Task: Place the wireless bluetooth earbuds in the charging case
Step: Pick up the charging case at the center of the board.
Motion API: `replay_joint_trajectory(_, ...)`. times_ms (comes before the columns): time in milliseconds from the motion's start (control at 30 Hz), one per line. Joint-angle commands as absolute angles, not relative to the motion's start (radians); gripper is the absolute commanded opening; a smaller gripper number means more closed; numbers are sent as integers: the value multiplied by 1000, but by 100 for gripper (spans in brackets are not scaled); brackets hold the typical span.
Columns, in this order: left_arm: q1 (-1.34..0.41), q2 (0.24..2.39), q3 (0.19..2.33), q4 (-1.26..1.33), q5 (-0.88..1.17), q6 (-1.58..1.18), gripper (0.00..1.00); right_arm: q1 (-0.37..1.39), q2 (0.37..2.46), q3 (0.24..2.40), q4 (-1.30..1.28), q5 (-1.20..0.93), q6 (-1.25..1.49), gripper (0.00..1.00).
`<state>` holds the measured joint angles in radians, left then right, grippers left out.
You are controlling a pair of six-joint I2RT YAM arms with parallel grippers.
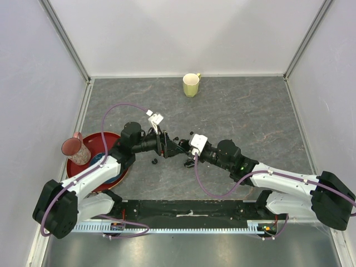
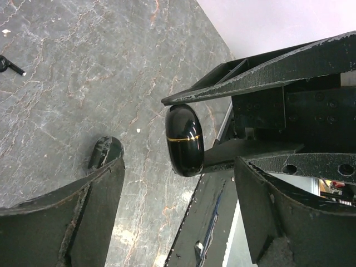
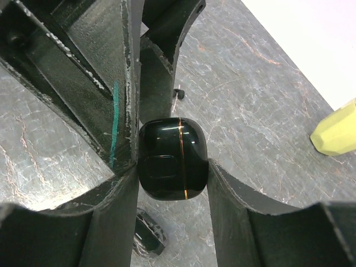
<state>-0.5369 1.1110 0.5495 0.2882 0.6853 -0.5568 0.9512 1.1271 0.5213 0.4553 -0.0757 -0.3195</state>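
My right gripper (image 3: 172, 167) is shut on a glossy black charging case (image 3: 172, 158) with a thin gold seam, its lid closed, held well above the table. In the left wrist view that case (image 2: 184, 140) hangs at the tips of my left gripper (image 2: 179, 164), whose jaws stand wide on either side without touching it. A second black case (image 3: 147, 239) lies on the table under the held one, half hidden behind a left finger (image 2: 83, 217). One tiny black earbud (image 2: 8, 65) lies off to the side, and another (image 3: 178, 93) beyond the fingers. From above, both grippers (image 1: 177, 148) meet mid-table.
A yellow cup (image 1: 191, 85) stands at the back of the grey marble table. A red plate (image 1: 93, 143) with a pink cup (image 1: 75, 149) sits at the left, beside the left arm. White walls close in the three far sides.
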Motion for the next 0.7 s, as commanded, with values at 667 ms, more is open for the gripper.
replay_joint_trajectory(667, -583, 1154, 578, 360, 719, -541, 49, 957, 1112, 512, 525, -146, -290, 0)
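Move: The charging case, already pinched in the right gripper with its middle about at that hand's pads, hangs some 3 cm to the right of the left hand point, about 1 cm farther out and level with it. From the left hand, a black capsule lies on the board about 10 cm below, 4 cm to the right and 2 cm back; one small earbud lies 6 cm ahead, 1 cm to the left and 10 cm below. Ease the left gripper about 1.5 cm to the right and back towards the held case, closing its wide-open fingers by roughly a third of their full range so the tips come in beside the case, without clamping it yet. Keep the right gripper's hold, drawing the case back and lowering it about 1 cm. ##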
